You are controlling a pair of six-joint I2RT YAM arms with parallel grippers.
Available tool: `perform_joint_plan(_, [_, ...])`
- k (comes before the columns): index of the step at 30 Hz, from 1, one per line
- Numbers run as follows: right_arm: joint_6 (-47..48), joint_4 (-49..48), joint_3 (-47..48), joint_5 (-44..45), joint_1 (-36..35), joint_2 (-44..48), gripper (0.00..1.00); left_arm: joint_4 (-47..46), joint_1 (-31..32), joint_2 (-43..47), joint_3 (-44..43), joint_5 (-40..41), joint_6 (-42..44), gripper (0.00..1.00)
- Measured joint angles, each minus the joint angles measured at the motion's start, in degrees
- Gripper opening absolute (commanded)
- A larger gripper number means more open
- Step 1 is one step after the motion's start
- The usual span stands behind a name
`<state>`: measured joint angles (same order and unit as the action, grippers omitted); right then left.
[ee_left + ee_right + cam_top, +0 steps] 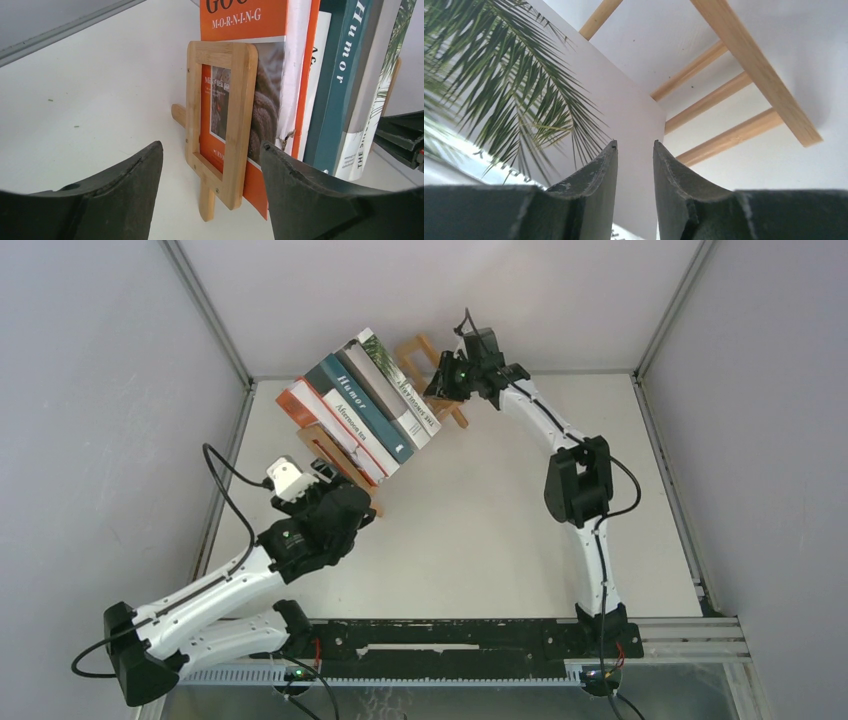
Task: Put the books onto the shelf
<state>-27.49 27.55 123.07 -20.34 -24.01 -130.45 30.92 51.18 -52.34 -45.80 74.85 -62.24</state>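
Several books stand upright in a row on the light-wood shelf (335,452): orange-red (300,405), teal "Humor" (362,408), and a palm-leaf cover (398,378) at the far end. My left gripper (345,485) sits at the near end, open (211,146). The shelf's end frame (240,125) and the orange-red book (235,20) lie just beyond its tips. My right gripper (440,388) is at the far end, its jaws a little apart (635,143) with nothing between them. It faces the palm-leaf book (524,90), with the shelf's slats (724,95) beside it.
The shelf stands diagonally at the back left of the white table (480,510). Grey walls with metal corner posts (205,310) close in the sides and back. A black rail (450,635) runs along the near edge between the arm bases.
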Motion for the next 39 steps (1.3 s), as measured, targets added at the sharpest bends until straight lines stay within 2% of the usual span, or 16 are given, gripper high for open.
perform_joint_plan(5, [1.7, 0.7, -2.3, 1.6, 0.3, 3.8, 0.43, 0.8, 0.0, 1.0, -0.1, -0.6, -0.4, 0.85])
perform_joint_plan(10, [3.1, 1.2, -6.3, 3.8, 0.4, 8.4, 0.47, 1.8, -0.1, 2.4, -0.1, -2.3, -0.6, 0.98])
perform_joint_plan(13, [4.2, 1.5, -9.3, 5.7, 0.3, 11.5, 0.5, 1.6, -0.1, 3.4, -0.1, -3.2, 1.1, 1.0])
perform_joint_plan(22, [7.7, 1.5, -22.8, 14.1, -0.1, 23.7, 0.57, -8.3, -2.6, 9.9, 0.9, -9.7, 20.2, 1.0])
perform_joint_plan(26, [9.4, 1.3, -31.5, 19.7, 0.0, 32.2, 0.59, -12.9, -8.8, 13.5, 2.5, -18.2, 30.7, 1.0])
perform_joint_plan(31, [10.6, -0.1, -40.2, 25.8, 0.8, 43.4, 0.6, -14.4, -17.2, 15.3, 2.5, -27.4, 40.2, 1.0])
perform_joint_plan(39, [10.0, 0.6, -48.0, 37.0, 1.9, 56.2, 0.63, -16.6, -23.0, 23.4, 5.9, -29.6, 49.0, 1.0])
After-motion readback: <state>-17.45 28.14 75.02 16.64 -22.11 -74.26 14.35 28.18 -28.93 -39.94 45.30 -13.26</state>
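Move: From the empty right hand the palm book, already on the shelf, is about 8 cm left and 4 cm ahead at much its height; the shelf's right end frame lies 3 cm ahead, straight in line, some 6 cm lower. From the empty left hand the palm book is about 20 cm ahead, 10 cm right and 6 cm lower; the shelf's left end frame is 10 cm ahead, 3 cm left, 6 cm lower. Both opening, the right hand retreats 20 cm rightward, back and up from the palm book, the left leftward. ##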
